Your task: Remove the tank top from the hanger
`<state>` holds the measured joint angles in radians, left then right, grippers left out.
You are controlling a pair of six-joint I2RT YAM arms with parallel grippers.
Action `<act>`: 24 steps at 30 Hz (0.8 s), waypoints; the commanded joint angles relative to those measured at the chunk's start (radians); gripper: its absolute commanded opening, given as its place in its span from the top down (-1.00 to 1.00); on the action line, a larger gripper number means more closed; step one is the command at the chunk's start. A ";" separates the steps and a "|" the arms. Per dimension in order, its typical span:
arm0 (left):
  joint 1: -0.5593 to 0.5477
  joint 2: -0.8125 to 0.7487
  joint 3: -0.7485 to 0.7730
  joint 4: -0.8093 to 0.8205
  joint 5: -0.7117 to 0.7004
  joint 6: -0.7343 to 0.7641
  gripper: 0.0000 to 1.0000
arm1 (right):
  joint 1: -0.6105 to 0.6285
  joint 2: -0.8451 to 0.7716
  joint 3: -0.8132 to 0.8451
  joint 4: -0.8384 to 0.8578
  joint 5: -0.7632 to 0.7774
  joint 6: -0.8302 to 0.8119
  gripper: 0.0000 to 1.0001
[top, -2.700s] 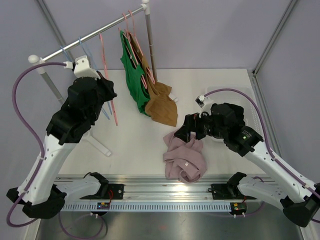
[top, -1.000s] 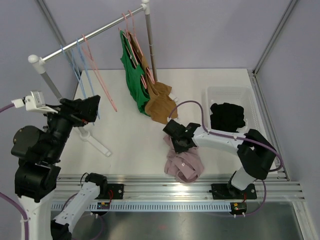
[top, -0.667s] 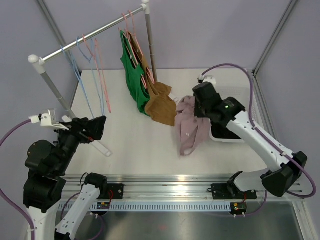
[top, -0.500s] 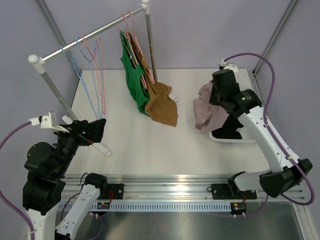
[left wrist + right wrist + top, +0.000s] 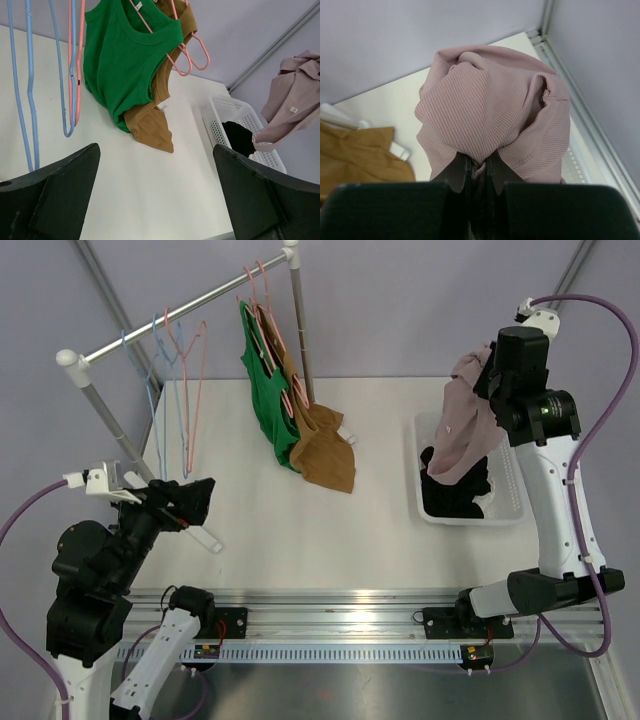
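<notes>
A mauve ribbed tank top (image 5: pixel 463 430) hangs bunched from my right gripper (image 5: pixel 487 368), high over the white basket (image 5: pixel 507 512). In the right wrist view the right gripper (image 5: pixel 479 165) is shut on a fold of that tank top (image 5: pixel 490 110). It also shows in the left wrist view, as the mauve tank top (image 5: pixel 290 110) at the far right. An empty pink hanger (image 5: pixel 195 360) hangs on the rail. My left gripper (image 5: pixel 185 502) is held high at the left, open and empty, its jaws (image 5: pixel 157 155) wide apart over bare table.
A green tank top (image 5: pixel 268 400) and a brown one (image 5: pixel 322 455) hang on pink hangers at the rail's right end. Empty blue hangers (image 5: pixel 150 390) hang further left. A black garment (image 5: pixel 455 495) lies in the basket. The rack's foot (image 5: pixel 205 530) is near my left gripper.
The right arm lifted the mauve tank top off the table's front and carried it up and right, over the basket. The left arm drew back from the rail to the lower left.
</notes>
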<state>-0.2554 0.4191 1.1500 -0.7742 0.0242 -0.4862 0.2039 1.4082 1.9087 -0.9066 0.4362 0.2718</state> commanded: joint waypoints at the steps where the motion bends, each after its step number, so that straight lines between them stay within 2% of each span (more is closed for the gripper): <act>1: -0.002 0.024 0.016 0.047 0.063 0.008 -0.98 | -0.041 0.048 -0.055 0.075 0.087 -0.071 1.00; 6: -0.002 0.096 0.103 0.029 0.091 0.015 -0.98 | -0.096 0.057 -0.353 0.250 -0.028 0.007 0.96; 7: -0.002 0.107 0.135 0.033 0.101 0.014 -0.98 | -0.101 0.067 -0.441 0.264 -0.063 0.029 0.83; 10: -0.002 0.155 0.177 0.058 0.147 0.014 -0.98 | -0.113 0.129 -0.596 0.333 -0.099 0.096 0.65; 13: -0.002 0.219 0.246 0.078 0.194 0.032 -0.98 | -0.135 0.224 -0.661 0.345 -0.106 0.144 0.38; 14: -0.002 0.240 0.266 0.076 0.189 0.037 -0.98 | -0.139 0.245 -0.665 0.338 -0.105 0.155 0.29; 15: -0.002 0.266 0.313 0.073 0.186 0.043 -0.98 | -0.143 0.279 -0.665 0.334 -0.103 0.162 0.10; 17: -0.002 0.351 0.371 0.055 0.181 0.049 -0.98 | -0.146 0.291 -0.640 0.298 -0.103 0.168 -0.13; 19: -0.004 0.430 0.448 0.043 0.162 0.046 -0.98 | -0.146 0.256 -0.594 0.249 -0.085 0.170 -0.49; 21: -0.005 0.477 0.515 0.033 0.108 0.046 -0.98 | -0.146 0.185 -0.550 0.206 -0.056 0.164 -0.98; 24: -0.024 0.592 0.594 -0.009 -0.002 0.049 -0.98 | -0.144 0.091 -0.438 0.114 -0.021 0.132 -0.99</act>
<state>-0.2630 0.9302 1.6733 -0.7628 0.1211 -0.4606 0.0643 1.6588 1.3384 -0.7223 0.3511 0.4141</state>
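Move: Still gripping the pink tank top, the right hand has the basket's middle about 36 cm below, 1 cm farther out and 4 cm to its right; inside, the black tank top lies some 37 cm below, 2 cm back and 1 cm right. The left hand is empty: the green tank top on its hanger is roughly 28 cm ahead, 11 right and 14 lower, the brown one 26 ahead, 18 right and 18 lower, the empty hangers 17 ahead, 6 left and 2 lower. Plunging almost straight down some 34 cm over the basket, the right hand tips its fingers nearly 40 degrees further downward, spreads them wide to let go of the pink tank top, then rises again about 5 cm. The open left hand meanwhile climbs 11 cm, drifting right and then pushing 7 cm forward towards the rail's far end. ##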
